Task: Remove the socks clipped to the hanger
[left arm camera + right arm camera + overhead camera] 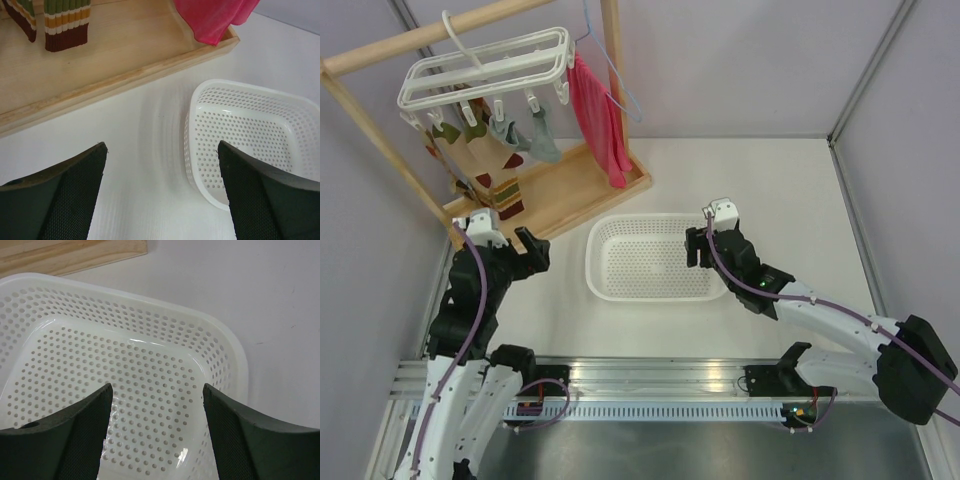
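The white frame hanger (485, 68) hangs by its hook from the wooden rail at the top left. Several socks (490, 150), argyle-patterned and grey-green, dangle from its clips; their striped cuffs (67, 27) reach down to the wooden base. My left gripper (510, 238) is high above the table just in front of that base, open, with only bare table between its fingers (161, 150). My right gripper (705, 243) hovers over the right end of the white basket, open and holding nothing (157, 387).
A perforated white basket (602, 262) (200, 100) (220, 330) lies mid-table between the arms. A red cloth (598, 120) (210, 15) hangs on a thin blue wire hanger to the right of the socks. The rack's wooden tray base (575, 190) (115, 80) has a raised edge. Grey walls close in the table.
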`<act>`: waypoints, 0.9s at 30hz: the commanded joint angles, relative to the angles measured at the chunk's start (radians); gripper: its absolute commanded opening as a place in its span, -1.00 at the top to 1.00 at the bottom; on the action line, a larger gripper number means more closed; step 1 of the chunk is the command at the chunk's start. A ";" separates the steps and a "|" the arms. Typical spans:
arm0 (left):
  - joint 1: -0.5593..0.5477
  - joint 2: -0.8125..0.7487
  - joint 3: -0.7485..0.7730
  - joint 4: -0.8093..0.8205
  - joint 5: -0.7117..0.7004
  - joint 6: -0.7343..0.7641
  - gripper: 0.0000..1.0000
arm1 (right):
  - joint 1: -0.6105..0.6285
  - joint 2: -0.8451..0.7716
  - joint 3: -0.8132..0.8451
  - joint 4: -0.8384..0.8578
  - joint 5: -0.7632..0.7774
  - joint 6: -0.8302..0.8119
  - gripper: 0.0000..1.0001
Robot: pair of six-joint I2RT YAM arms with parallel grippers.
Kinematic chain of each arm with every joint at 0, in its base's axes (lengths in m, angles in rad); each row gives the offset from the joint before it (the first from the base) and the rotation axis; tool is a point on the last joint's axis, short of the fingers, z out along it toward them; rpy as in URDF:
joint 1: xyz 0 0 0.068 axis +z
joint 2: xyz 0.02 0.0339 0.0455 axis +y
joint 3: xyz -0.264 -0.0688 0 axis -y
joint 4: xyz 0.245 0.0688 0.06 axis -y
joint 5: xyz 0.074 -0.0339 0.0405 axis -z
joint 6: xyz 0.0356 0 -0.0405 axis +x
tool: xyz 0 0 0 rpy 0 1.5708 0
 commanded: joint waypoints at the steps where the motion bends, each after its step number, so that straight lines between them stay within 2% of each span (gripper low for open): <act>1: -0.001 0.095 0.093 0.123 0.031 0.047 -0.86 | 0.006 0.013 0.047 0.020 -0.017 0.013 -0.54; 5: -0.010 0.247 0.183 0.192 0.014 0.026 -0.81 | 0.006 0.004 0.038 0.038 -0.021 0.013 -0.54; 7: -0.062 0.343 0.235 0.239 -0.030 0.016 -0.79 | 0.008 0.002 0.039 0.049 -0.023 0.011 -0.54; 8: -0.097 0.377 0.254 0.258 -0.113 0.027 -0.79 | 0.008 0.004 0.038 0.054 -0.027 0.010 -0.54; 10: -0.246 0.492 0.321 0.300 -0.242 0.059 -0.81 | 0.006 0.010 0.044 0.063 -0.029 0.007 -0.54; 11: -0.295 0.529 0.346 0.313 -0.379 0.096 -0.82 | 0.006 0.013 0.045 0.064 -0.031 0.007 -0.54; 12: -0.352 0.571 0.392 0.322 -0.429 0.105 -0.83 | 0.006 0.015 0.048 0.066 -0.028 0.005 -0.54; 14: -0.365 0.643 0.418 0.354 -0.506 0.093 -0.84 | 0.006 0.013 0.051 0.066 -0.032 0.004 -0.54; 19: -0.371 0.701 0.411 0.462 -0.694 0.110 -0.85 | 0.008 -0.013 0.028 0.083 -0.028 -0.008 -0.57; 23: -0.382 0.724 0.409 0.512 -0.782 0.134 -0.86 | 0.006 -0.010 0.011 0.101 -0.023 -0.018 -0.60; 27: -0.382 0.741 0.383 0.610 -0.804 0.194 -0.88 | 0.006 0.008 0.008 0.116 -0.031 -0.016 -0.60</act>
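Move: The grey-blue sock hanging toward the hanger's right end is about 22 cm ahead of the open left hand, 4 cm right and 14 cm higher. The striped sock hangs about 21 cm ahead and 7 cm left of that hand, 8 cm up; the pink cloth about 25 cm ahead and 12 cm right, 9 cm up. From the right hand, the grey-blue sock is roughly 20 cm ahead, 27 cm left and 22 cm higher. The left hand, still wide open, sweeps about 15 cm forward, rising some 8 cm, towards the grey-blue sock. ##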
